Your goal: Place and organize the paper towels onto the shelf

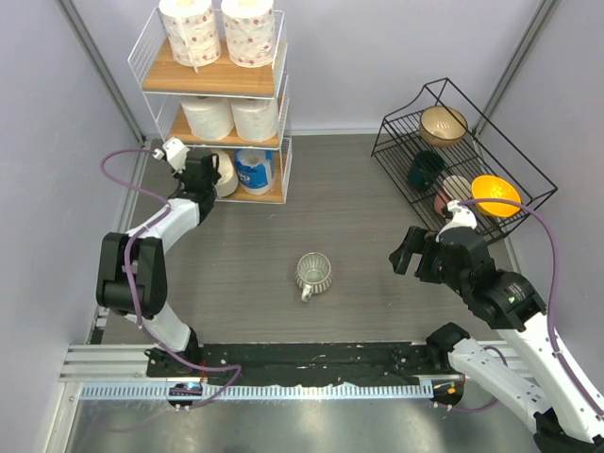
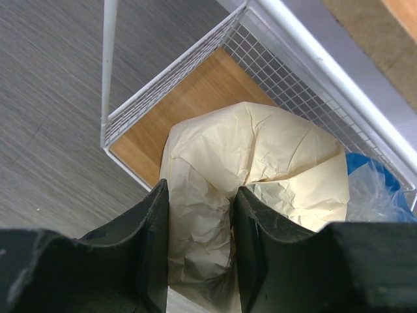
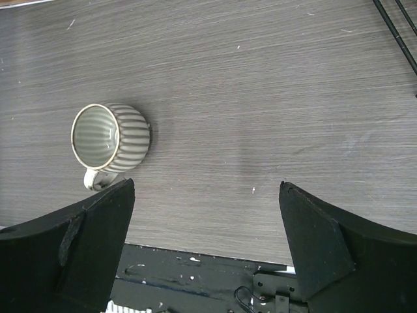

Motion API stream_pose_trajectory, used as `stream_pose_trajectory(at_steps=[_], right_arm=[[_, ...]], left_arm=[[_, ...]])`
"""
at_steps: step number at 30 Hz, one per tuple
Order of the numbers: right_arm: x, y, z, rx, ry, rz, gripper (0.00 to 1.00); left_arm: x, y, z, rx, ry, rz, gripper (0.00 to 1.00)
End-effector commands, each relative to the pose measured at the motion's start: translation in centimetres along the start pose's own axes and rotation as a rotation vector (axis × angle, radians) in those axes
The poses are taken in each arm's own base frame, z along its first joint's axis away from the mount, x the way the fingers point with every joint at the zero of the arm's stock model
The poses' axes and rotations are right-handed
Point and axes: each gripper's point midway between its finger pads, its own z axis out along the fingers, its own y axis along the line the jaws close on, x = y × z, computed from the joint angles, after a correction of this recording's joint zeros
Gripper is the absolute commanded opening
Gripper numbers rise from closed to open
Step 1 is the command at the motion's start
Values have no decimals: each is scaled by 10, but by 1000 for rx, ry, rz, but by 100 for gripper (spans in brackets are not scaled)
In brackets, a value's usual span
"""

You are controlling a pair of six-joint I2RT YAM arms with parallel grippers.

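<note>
The white wire shelf [image 1: 151, 52] stands at the back left. Two red-dotted rolls [image 1: 192, 30] sit on its top board, two plain white rolls [image 1: 209, 117] on the middle one, the blue-wrapped roll [image 1: 254, 170] on the bottom. My left gripper [image 1: 206, 179] is shut on the ragged cream roll [image 2: 260, 163], pinching its wall over the bottom board [image 2: 189, 98], next to the blue-wrapped roll [image 2: 374, 189]. My right gripper [image 3: 205, 195] is open and empty above the table at the right [image 1: 415, 255].
A ribbed mug [image 1: 313, 274] stands mid-table, also in the right wrist view [image 3: 107, 138]. A black wire rack [image 1: 453, 151] with bowls and an orange bowl [image 1: 494, 194] stands at the back right. Grey walls close in both sides.
</note>
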Motion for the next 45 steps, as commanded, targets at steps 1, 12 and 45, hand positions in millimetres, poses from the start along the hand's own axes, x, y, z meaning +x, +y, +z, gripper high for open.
stream_pose_trajectory(at_steps=[1, 12, 45], right_arm=[[-13, 4, 0, -3, -38, -18, 98], [-13, 4, 5, 8, -32, -30, 98], [-13, 3, 8, 21, -27, -33, 98]], left_arm=[[-31, -16, 10, 31, -125, -111, 36], [-24, -19, 27, 27, -146, -122, 36], [-21, -27, 27, 80, -142, -139, 68]])
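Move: My left hand still pinches the cream-wrapped roll. Its free spot on the bottom shelf lies about 6 cm ahead, 3 cm to the right and 8 cm below my left hand. The blue-wrapped roll stands some 9 cm to the right of that spot, level with it in depth. The middle shelf hangs above, its centre roughly 9 cm ahead, 4 cm right and 10 cm up. From my right hand the spot is about 33 cm ahead, 44 cm left and 13 cm below. Keeping my left-hand pinch on the cream roll's near wall, I ease it forward and down about 3 cm onto the bottom board, then slide it level, deeper under the middle shelf beside the blue-wrapped roll, for some 4 cm forward in all. There I open the fingers to let it go, the hand tipping up around 5 degrees and rising slightly. ##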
